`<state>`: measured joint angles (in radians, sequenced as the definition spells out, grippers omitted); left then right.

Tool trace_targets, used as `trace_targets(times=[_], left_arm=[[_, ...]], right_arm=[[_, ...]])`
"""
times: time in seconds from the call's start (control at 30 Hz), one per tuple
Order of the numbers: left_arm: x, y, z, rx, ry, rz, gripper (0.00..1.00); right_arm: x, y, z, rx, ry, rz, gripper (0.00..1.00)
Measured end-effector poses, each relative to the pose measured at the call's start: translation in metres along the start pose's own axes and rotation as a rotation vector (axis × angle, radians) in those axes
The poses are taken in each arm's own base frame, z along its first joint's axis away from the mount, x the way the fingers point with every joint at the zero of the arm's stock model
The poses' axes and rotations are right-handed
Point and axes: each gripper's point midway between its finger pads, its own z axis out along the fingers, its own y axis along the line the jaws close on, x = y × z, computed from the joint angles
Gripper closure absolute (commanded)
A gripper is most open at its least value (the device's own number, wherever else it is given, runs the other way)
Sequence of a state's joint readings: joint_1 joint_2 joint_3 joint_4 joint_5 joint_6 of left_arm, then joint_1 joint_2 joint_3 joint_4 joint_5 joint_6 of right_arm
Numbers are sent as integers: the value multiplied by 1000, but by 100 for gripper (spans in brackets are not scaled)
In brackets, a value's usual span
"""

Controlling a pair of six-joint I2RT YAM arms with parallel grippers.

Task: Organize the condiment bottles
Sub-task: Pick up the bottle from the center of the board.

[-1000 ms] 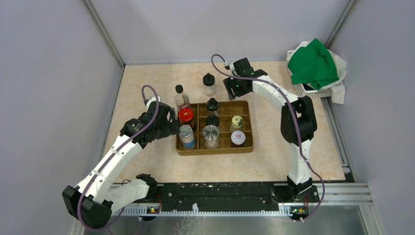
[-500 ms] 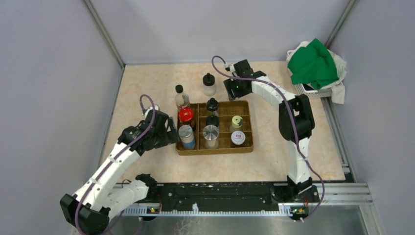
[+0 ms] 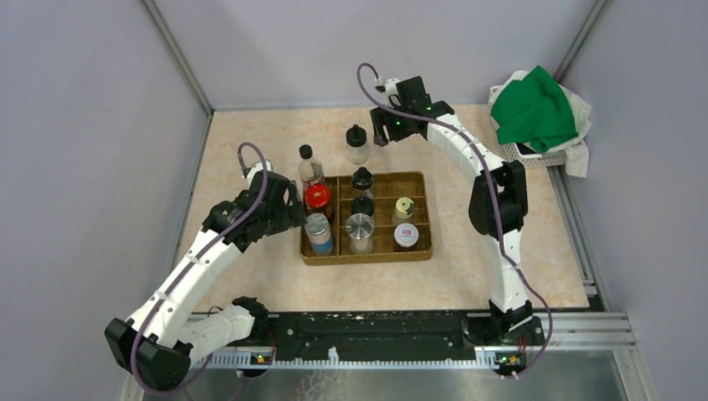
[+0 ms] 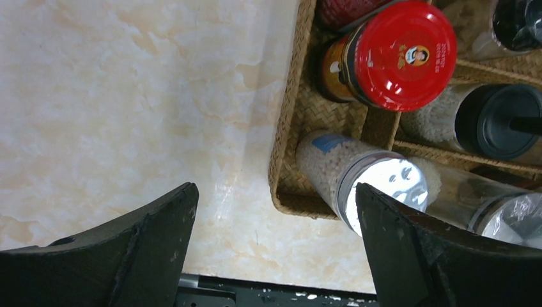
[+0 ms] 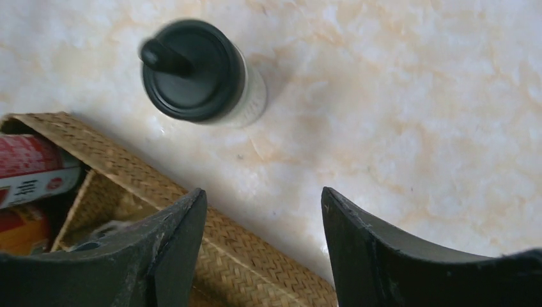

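Several condiment jars stand in the woven tray [image 3: 417, 182]: a red-lidded jar [image 3: 316, 197], a silver-lidded jar [image 3: 317, 228], a second silver-lidded jar [image 3: 360, 227], two black-capped ones [image 3: 361, 179], a yellow-green-lidded one [image 3: 404, 206] and a white-lidded one [image 3: 407, 236]. A taller black-capped bottle [image 3: 310, 166] stands in the tray's back left corner, and a black-capped shaker [image 3: 356, 143] stands on the table behind the tray. My left gripper [image 3: 292, 217] is open and empty just left of the tray; its view shows the red lid [image 4: 399, 54] and silver lid [image 4: 383, 192]. My right gripper [image 3: 381, 134] is open and empty beside the shaker [image 5: 198, 73].
A white basket [image 3: 534, 152] with green and white cloth sits at the back right corner. Grey walls close in the table on three sides. A black rail runs along the near edge [image 3: 376, 334].
My right gripper has moved left and back, closer to the black-capped shaker. My left gripper has shifted only slightly beside the tray's left edge. No bottle has moved.
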<state>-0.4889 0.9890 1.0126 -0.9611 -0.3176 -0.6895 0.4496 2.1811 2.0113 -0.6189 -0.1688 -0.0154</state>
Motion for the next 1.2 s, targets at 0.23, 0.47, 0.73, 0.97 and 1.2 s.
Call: trace_targets(times=[0.23, 0.47, 0.73, 0.97, 1.2], left_arm=[[-14, -2, 4, -13, -46, 33, 1], [-21, -6, 8, -13, -65, 57, 1], [-25, -11, 14, -4, -73, 91, 1], [-34, -25, 15, 64, -105, 133, 1], [-41, -31, 16, 87, -133, 162, 1]], right_arm=[[-26, 24, 4, -107, -62, -24, 24], [-10, 50, 33, -193, -17, -58, 8], [-11, 61, 49, -219, -25, -84, 3], [-38, 61, 55, -190, -136, -111, 3], [-35, 65, 87, -165, -159, -121, 4]])
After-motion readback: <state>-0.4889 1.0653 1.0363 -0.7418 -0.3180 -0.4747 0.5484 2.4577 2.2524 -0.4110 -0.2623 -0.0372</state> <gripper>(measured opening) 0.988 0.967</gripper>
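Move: From the right hand, the bottle to be picked up, black-lidded and standing alone beyond the tray, lies about 8 cm left, 3 cm ahead and 9 cm down. The capped bottle in the tray is some 9 cm back and 7 cm left of this hand; the sauce bottle is roughly 18 cm left and 6 cm back. From the left hand, the standing bottle lies about 29 cm ahead, 18 cm right and 13 cm lower. Bring the right gripper left about 10 cm to the lone black-lidded bottle, opening the fingers nearly fully; rise slightly, dip, then reach some 4 cm forward and end about 3 cm lower, turned about 10 degrees counter-clockwise, the lid between the fingertips without closing. Ease the open left gripper 5 cm forward beside the tray, rising slightly. ##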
